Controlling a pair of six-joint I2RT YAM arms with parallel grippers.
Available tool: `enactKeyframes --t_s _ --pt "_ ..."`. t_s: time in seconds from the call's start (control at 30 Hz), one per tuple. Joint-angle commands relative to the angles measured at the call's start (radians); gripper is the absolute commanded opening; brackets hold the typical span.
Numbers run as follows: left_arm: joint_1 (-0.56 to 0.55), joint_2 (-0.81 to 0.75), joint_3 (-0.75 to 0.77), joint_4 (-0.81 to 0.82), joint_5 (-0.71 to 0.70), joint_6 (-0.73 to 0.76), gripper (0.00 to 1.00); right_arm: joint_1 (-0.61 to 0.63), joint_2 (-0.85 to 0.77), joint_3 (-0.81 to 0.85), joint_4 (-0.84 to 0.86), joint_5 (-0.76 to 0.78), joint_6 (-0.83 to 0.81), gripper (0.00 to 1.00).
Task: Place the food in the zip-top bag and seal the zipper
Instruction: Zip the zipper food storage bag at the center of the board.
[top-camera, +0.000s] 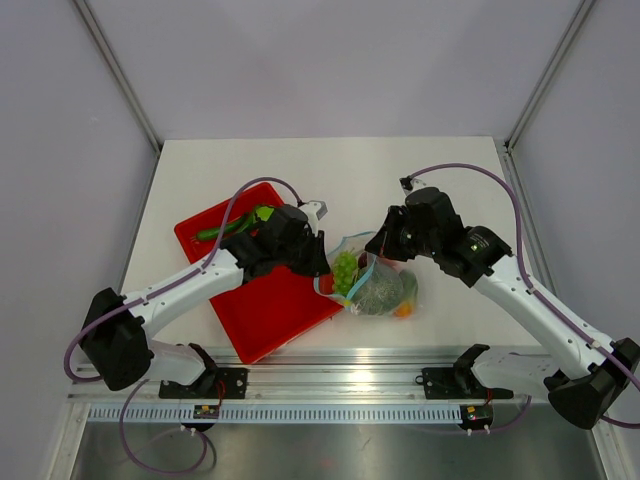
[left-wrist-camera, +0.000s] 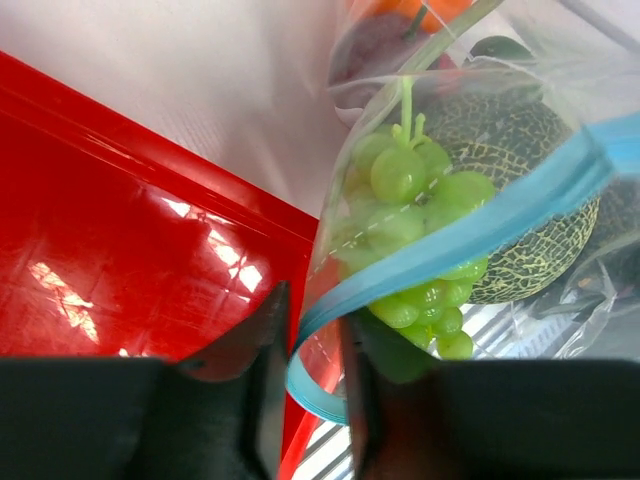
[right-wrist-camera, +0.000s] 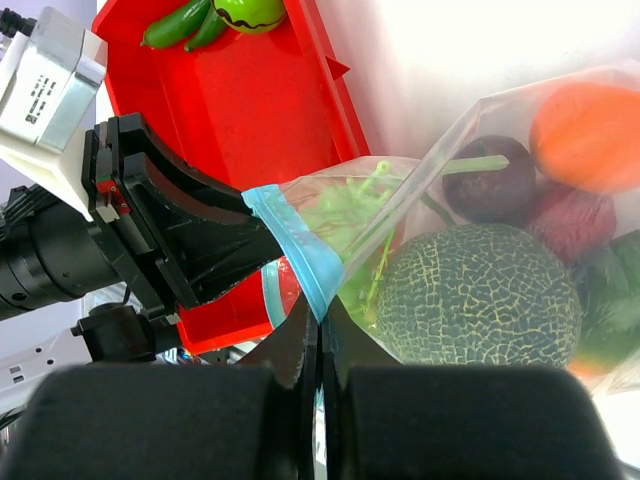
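The clear zip-top bag (top-camera: 381, 281) lies on the table beside the tray. It holds the green grape bunch (left-wrist-camera: 410, 190), the netted melon (right-wrist-camera: 475, 295), an orange (right-wrist-camera: 590, 135), and a purple fruit (right-wrist-camera: 490, 185) and a red fruit (right-wrist-camera: 575, 225). My left gripper (left-wrist-camera: 315, 370) has its jaws narrowed round the curled left end of the light blue zipper (left-wrist-camera: 480, 215). My right gripper (right-wrist-camera: 322, 330) is shut on the same zipper (right-wrist-camera: 300, 250) further along. A green cucumber (right-wrist-camera: 178, 25) and a rounded green toy (right-wrist-camera: 250, 12) lie on the tray.
The flat red tray (top-camera: 270, 310) sits left of the bag, under my left arm. Its raised rim (left-wrist-camera: 200, 175) runs close to the bag's mouth. A metal rail (top-camera: 340, 380) lines the near table edge. Grey walls enclose the white table (top-camera: 400, 170).
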Motion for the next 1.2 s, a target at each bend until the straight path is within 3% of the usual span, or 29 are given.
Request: enactKeyframes --t_s 0.0,0.07,0.17,0.23,0.27,0.33,0.37,0.43,0.47,0.5,0.93,1.07,1.17 --pt "0.001 -0.004 -0.006 0.047 0.017 0.006 0.16 0.001 -0.028 0.013 0.038 -0.022 -0.015 0.0" --pt "0.001 -0.005 -0.003 0.041 0.027 0.003 0.0 0.001 -0.028 0.014 0.038 -0.015 -0.016 0.0" --pt "0.001 -0.019 0.022 0.027 0.064 -0.019 0.0 0.001 -0.018 0.027 0.017 0.012 -0.024 0.02" --pt "0.001 -0.034 0.054 0.021 0.078 -0.06 0.0 0.001 -0.003 0.04 -0.008 0.029 -0.045 0.09" --pt "0.001 -0.034 0.069 0.009 0.071 -0.08 0.0 0.001 0.005 0.06 -0.019 0.044 -0.056 0.21" --pt "0.003 -0.016 0.127 -0.034 0.046 -0.14 0.0 0.001 0.028 0.091 -0.051 0.081 -0.09 0.33" --pt "0.003 -0.004 0.147 -0.045 0.023 -0.163 0.0 0.001 0.035 0.096 -0.06 0.092 -0.099 0.44" --pt "0.004 0.036 0.192 -0.066 0.011 -0.229 0.0 0.001 0.034 0.106 -0.072 0.113 -0.123 0.56" --pt "0.004 0.048 0.204 -0.067 0.003 -0.252 0.0 0.001 0.031 0.106 -0.076 0.115 -0.13 0.69" --pt "0.006 0.06 0.213 -0.07 -0.002 -0.287 0.0 0.001 0.019 0.11 -0.082 0.115 -0.146 0.71" --pt "0.093 0.174 0.275 -0.064 0.023 -0.476 0.0 0.085 -0.201 -0.022 -0.066 0.262 -0.281 0.75" --pt "0.132 0.17 0.286 -0.073 0.028 -0.498 0.0 0.236 -0.195 -0.058 -0.03 0.342 -0.323 0.73" --pt "0.156 0.16 0.289 -0.074 0.029 -0.519 0.0 0.451 -0.12 -0.042 -0.036 0.575 -0.349 0.73"
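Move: The bag's left rim lies between the left hand's half-closed fingers. From there the grapes are about 2 cm ahead, 6 right and 6 below; the red tray's middle is some 5 ahead, 15 left and 14 down. The right hand still pinches the opposite rim. The zipper's near end lies roughly 7 cm back, 6 left and 14 below it; the melon is 3 back, 1 right and 18 down. Forward about 6 cm goes the left hand once its fingers have shut on the left rim, rising on the way, bowing briefly to the right and turning some 25 degrees counter-clockwise as it tips down. The right hand opens wide and lets go of its rim, climbs off to the right, then swings back, left and down towards the zipper's near end, roughly 5 cm back in all, its fingers tipping upward. ##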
